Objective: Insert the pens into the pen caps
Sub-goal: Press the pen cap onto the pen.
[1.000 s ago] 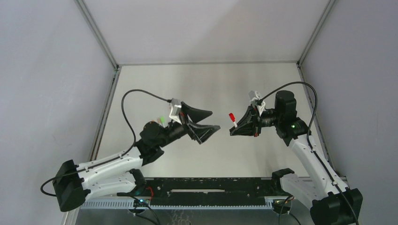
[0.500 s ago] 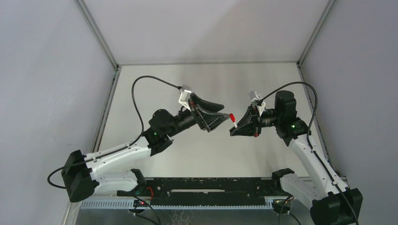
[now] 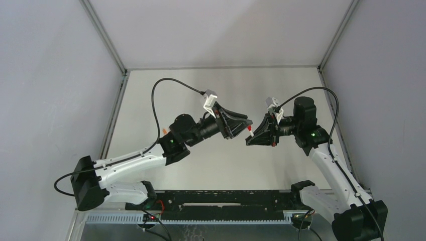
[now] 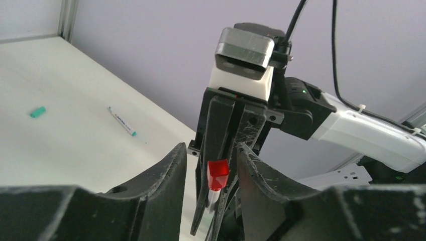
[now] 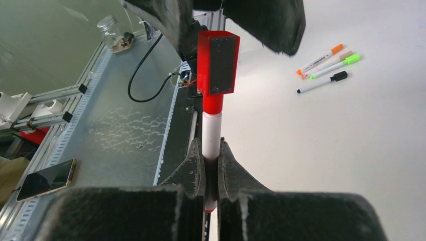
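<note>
My right gripper (image 5: 211, 156) is shut on the white barrel of a red pen (image 5: 211, 133) and holds it up over the table. A red cap (image 5: 217, 63) sits on the pen's top end. My left gripper (image 4: 211, 156) has its jaws on either side of that red cap (image 4: 218, 174), with a narrow gap on each side, so it is open. From above, the left gripper (image 3: 246, 123) meets the right gripper (image 3: 248, 141) mid-table. Orange (image 5: 319, 59), green (image 5: 334, 66) and black (image 5: 321, 83) pens lie capped on the table. A teal pen (image 4: 122, 121) lies uncapped, its teal cap (image 4: 37, 111) apart.
The grey walls stand close on three sides of the white table (image 3: 221, 90). Off the near edge run a metal rail (image 5: 125, 130) with cables, a glass jar (image 5: 113, 32) and a phone (image 5: 46, 178).
My left arm has swung right and up to the raised pen, and its jaws have narrowed around the red cap. The right arm and its pen have stayed still.
</note>
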You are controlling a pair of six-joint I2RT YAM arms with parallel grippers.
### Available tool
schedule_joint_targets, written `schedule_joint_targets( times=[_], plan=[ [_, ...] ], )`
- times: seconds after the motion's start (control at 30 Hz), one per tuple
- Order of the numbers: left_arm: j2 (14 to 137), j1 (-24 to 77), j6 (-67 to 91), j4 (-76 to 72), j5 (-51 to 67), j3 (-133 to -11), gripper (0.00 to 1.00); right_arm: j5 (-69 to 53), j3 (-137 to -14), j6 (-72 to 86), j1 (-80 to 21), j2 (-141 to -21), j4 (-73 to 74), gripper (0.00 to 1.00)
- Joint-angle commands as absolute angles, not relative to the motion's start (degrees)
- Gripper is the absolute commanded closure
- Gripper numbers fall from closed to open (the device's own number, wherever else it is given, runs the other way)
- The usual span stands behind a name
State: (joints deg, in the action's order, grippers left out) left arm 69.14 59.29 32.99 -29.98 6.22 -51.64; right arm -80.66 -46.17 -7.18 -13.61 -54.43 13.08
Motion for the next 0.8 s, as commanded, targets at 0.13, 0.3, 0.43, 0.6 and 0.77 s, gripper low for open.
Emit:
schedule_joint_targets(
  times=[0.13,0.3,0.43,0.6,0.77],
  plan=[
    [70.47,60.18,32.34,-28.4,4.83,-56.14,0.62,-80.88,-47.53,-7.89,-13.61,-54.38,13.01,1.0],
    [70.89,60.29,32.68,-28.43,5.7,-56.56,0.72,-80.78,-47.55,-7.87,-13.62,-54.34,13.01,1.0],
    [71.51,60.29,33.02,-27.95,7.56,-56.91,0.89,-80.85,-47.55,-7.91,-13.49,-54.13,13.01,1.0],
    [71.85,60.29,34.87,-26.32,10.46,-55.95,1.0,-80.86,-47.55,-7.47,-13.05,-53.56,12.84,1.0],
    [72.03,60.65,36.55,-27.84,16.02,-51.02,1.0,-82.48,-47.46,-6.7,-12.59,-52.68,12.15,1.0]
  ],
)
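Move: Just off the left fingertips, roughly 2 cm to their right and 1 cm below, stands the red pen cap, level with them in reach. Its white pen barrel runs down from it, about 3 cm right, 1 cm back and 4 cm below the left hand; the right fingertips holding it are some 3 cm right, 3 cm back and 6 cm below. From the right hand the cap sits about 5 cm up, 3 cm ahead and 1 cm left. Easing about 1 cm to the right and nearly as much down onto the red cap, the left hand shuts its half-open fingers and pinches the cap from both sides, then creeps back about half a centimetre with the grip kept. The right hand stays in place, still clamping the white barrel below. ##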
